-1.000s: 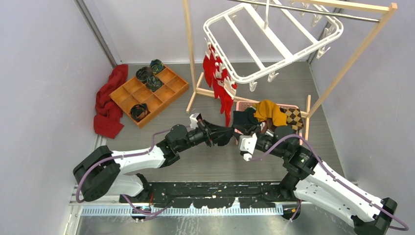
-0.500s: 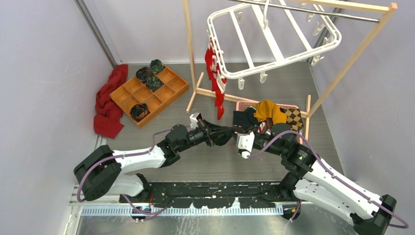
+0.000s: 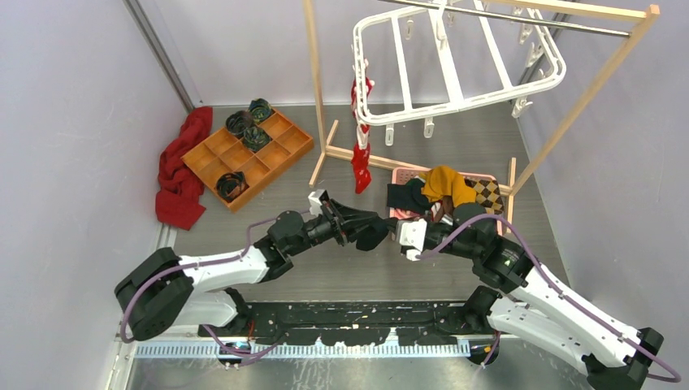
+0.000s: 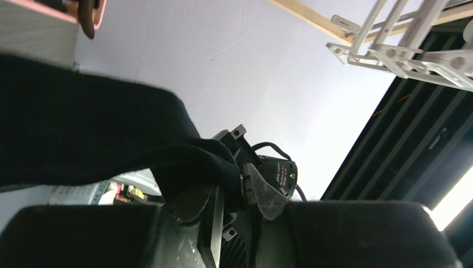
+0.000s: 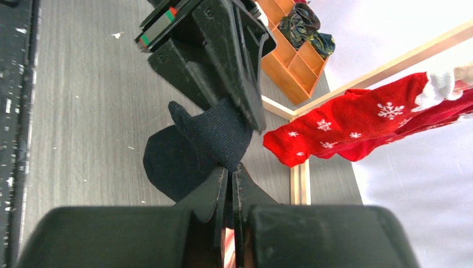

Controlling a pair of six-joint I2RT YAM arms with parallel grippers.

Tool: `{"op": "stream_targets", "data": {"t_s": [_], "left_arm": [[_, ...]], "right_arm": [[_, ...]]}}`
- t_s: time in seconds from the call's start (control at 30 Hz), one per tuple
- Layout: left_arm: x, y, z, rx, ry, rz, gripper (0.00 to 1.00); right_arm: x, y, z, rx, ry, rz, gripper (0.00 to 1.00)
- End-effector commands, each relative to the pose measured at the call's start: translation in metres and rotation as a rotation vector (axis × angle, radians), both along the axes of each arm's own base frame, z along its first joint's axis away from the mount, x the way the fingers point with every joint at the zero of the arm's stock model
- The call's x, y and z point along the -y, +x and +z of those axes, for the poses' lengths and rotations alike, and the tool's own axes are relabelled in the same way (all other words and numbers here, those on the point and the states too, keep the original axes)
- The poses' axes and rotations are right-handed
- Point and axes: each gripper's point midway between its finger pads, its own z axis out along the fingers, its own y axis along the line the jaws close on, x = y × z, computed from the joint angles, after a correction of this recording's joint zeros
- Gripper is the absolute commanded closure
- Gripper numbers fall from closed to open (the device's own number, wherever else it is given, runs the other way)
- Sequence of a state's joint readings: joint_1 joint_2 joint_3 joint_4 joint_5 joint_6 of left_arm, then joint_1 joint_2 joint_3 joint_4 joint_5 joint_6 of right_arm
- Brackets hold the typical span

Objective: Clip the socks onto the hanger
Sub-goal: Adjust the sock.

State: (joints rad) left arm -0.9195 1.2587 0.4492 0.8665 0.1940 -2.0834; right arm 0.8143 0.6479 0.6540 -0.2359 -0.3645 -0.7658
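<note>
A black sock [image 3: 373, 237] hangs between my two grippers above the floor. The left gripper [image 3: 361, 227] pinches one edge; in the left wrist view the black sock [image 4: 100, 134] folds down between the narrowly parted fingers of the left gripper [image 4: 242, 195]. The right gripper [image 5: 230, 174] is shut on the opposite edge of the black sock [image 5: 215, 131]. The white hanger [image 3: 455, 61] hangs from the rod, with a red snowflake sock [image 3: 360, 158] clipped to its left side. More socks, mustard [image 3: 447, 183] and argyle [image 3: 487, 193], lie in a pink basket [image 3: 400, 173].
A wooden rack [image 3: 315, 89] holds the hanger. An orange divided tray [image 3: 272, 150] with dark rolled bundles sits at the left, beside a red cloth [image 3: 180, 175]. Grey walls close in on both sides.
The right gripper has closed on the black sock. The hanger has swung round, carrying the red sock back and to the left. The left arm has shifted slightly.
</note>
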Motion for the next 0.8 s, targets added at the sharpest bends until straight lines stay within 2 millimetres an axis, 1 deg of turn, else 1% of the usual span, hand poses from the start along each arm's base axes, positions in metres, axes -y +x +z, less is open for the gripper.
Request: {"op": "stream_targets", "data": {"t_s": [0.0,0.1,0.13,0.17,0.2,0.23,0.3,0.37,0.4,0.47,0.53,0.7,0.77], "left_arm": [[-0.023,0.002,0.016,0.123,-0.003,0.044,0.77],[-0.038,0.000,0.009,0.199,0.104,0.058,0.70],[-0.044,-0.004,0.015,0.249,0.134,0.057,0.67],[-0.048,-0.006,0.007,0.294,0.205,0.049,0.65],[-0.054,-0.012,0.014,0.373,0.258,0.044,0.61],[-0.060,-0.017,0.015,0.449,0.331,0.037,0.58],[-0.073,-0.028,0.016,0.652,0.482,0.010,0.56],[-0.083,-0.042,0.019,0.870,0.559,-0.036,0.51],[-0.085,-0.050,0.021,0.993,0.565,-0.065,0.47],[-0.087,-0.060,0.024,1.112,0.549,-0.086,0.43],[-0.085,-0.068,0.031,1.217,0.509,-0.103,0.41],[-0.075,-0.080,0.045,1.379,0.447,-0.170,0.40],[-0.067,-0.084,0.049,1.424,0.435,-0.192,0.39]], "right_arm": [[-0.001,-0.017,0.030,-0.074,0.086,0.041,0.97],[0.001,-0.023,0.027,-0.155,0.096,0.037,0.97],[0.001,-0.023,0.025,-0.189,0.104,0.029,0.97],[0.002,-0.024,0.024,-0.222,0.112,0.025,0.97],[0.002,-0.026,0.023,-0.256,0.119,0.027,0.97],[0.002,-0.028,0.023,-0.296,0.132,0.026,0.97],[0.000,-0.033,0.023,-0.370,0.146,0.042,0.97],[-0.003,-0.037,0.022,-0.438,0.155,0.058,0.97],[-0.005,-0.040,0.020,-0.467,0.151,0.079,0.97],[-0.008,-0.045,0.016,-0.537,0.124,0.095,0.97],[-0.010,-0.047,0.015,-0.585,0.109,0.119,0.97],[-0.012,-0.050,0.014,-0.628,0.113,0.134,0.96],[-0.012,-0.051,0.011,-0.647,0.110,0.138,0.95]]}}
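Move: The black sock is bunched between the two hands: its middle lies about 4 cm back, 1 cm left and 3 cm below the left hand, and about 3 cm back, 5 cm left and 3 cm below the right one, whose fingers already grip it. The red socks hang some 15 cm ahead of the left hand and 4 cm to its left. The pink basket is roughly 10 cm ahead, 16 cm right and 20 cm below the right hand. Leftwards and up first, then back, the left hand comes free of the black sock, opening from a small gap to over half wide; it ends some 7 cm left and 7 cm back, rolled about 75 degrees clockwise looking along its fingers. The right hand keeps its pinch, draws the sock back about 4 cm and rolls some 35 degrees the same way. ##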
